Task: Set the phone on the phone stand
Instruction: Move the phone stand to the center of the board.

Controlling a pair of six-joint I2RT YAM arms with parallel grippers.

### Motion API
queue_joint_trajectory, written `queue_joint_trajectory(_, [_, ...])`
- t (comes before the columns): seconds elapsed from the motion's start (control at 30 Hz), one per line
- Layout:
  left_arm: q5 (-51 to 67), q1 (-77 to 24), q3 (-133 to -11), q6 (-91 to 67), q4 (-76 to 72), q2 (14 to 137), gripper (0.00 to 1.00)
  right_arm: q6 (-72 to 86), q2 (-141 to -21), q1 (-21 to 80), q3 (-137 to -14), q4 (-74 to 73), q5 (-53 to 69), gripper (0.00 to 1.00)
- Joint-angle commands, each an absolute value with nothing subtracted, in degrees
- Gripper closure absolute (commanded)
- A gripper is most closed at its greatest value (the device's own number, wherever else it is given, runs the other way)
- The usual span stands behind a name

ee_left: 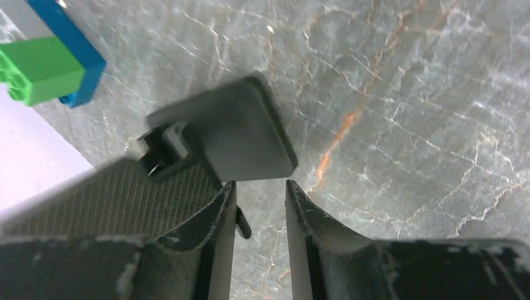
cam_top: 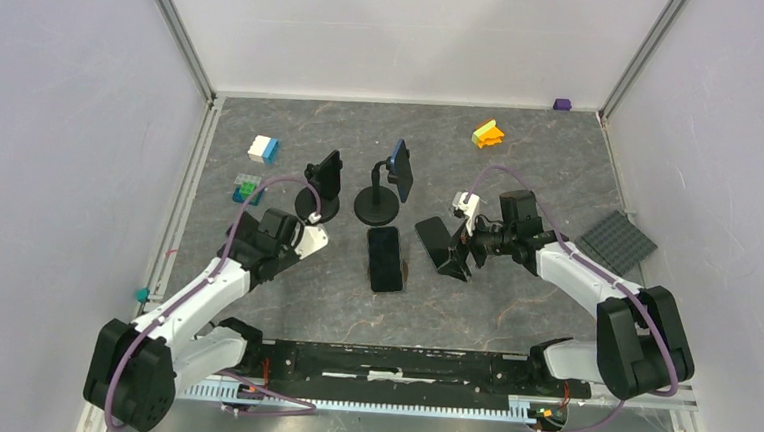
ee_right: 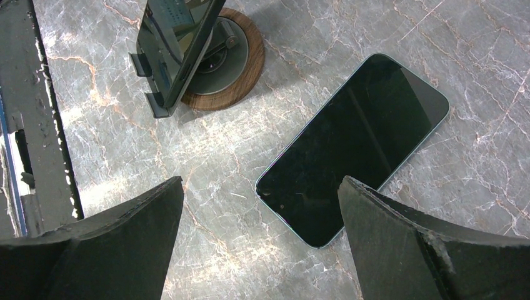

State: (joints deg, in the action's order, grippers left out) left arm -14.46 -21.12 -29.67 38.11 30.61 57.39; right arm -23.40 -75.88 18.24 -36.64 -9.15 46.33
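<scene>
A black phone [cam_top: 385, 259] lies flat, screen up, on the marble table; the right wrist view shows the phone [ee_right: 356, 144] just ahead of my right gripper [ee_right: 261, 181], whose jaws stand wide open and hold nothing. Beside it is a phone stand [ee_right: 187, 44] on a round wooden base, and from above this stand [cam_top: 442, 242] is right next to the right gripper [cam_top: 459, 259]. My left gripper [cam_top: 307, 227] hovers at another black phone stand [cam_top: 325, 187]. Its jaws [ee_left: 259, 182] are narrowly open with an edge of the stand between them, just below that stand's plate [ee_left: 244, 131].
A third stand [cam_top: 379, 204] in the middle carries a blue phone [cam_top: 401, 167]. Toy bricks lie around: white-blue [cam_top: 263, 149], green-blue [cam_top: 246, 188], yellow-orange [cam_top: 487, 133], purple [cam_top: 562, 104]. A grey baseplate [cam_top: 617, 240] lies at the right. Frame walls enclose the table.
</scene>
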Motion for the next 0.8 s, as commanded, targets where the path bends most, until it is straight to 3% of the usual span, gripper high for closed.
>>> queue_joint_trajectory(0.0, [-12.48,-20.65,-28.81,37.37,39.67,56.43,0.66,-24.04,-75.77,18.06,-38.76,-8.68,47.02,0.02])
queue_joint_trajectory(0.4, [-3.95,-20.54,-39.61,33.49,46.91,44.91,0.3,-23.99,-75.89,18.01,-38.89,-8.79,47.33,0.02])
queue_joint_trajectory(0.6, [-8.92,-18.19,-44.17,30.66,46.18,45.08,0.22,-24.04,-75.38,17.98,-38.94,-8.97,47.94,0.02])
queue_joint_trajectory(0.77, [-4.85,-10.32,-48.1,29.75,46.42,49.99,0.18,-24.04,-74.89,18.0,-38.89,-9.22,48.51,0.02])
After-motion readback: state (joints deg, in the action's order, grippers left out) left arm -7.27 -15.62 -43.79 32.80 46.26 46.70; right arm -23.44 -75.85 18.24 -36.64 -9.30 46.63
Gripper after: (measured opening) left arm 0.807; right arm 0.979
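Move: The left hand still pinches the folding black stand near its clips; its middle lies about 3 cm forward and 3 cm left, nearly level with the fingertips. The green block is some 13 cm forward and 7 cm left, the upright black phone holder about 11 cm forward and 7 cm right. From the idle right hand, the folding stand lies roughly 36 cm left, level fore and aft. The left hand draws back 3–4 cm, opens to release the folding black stand, then rises about 10 cm. ##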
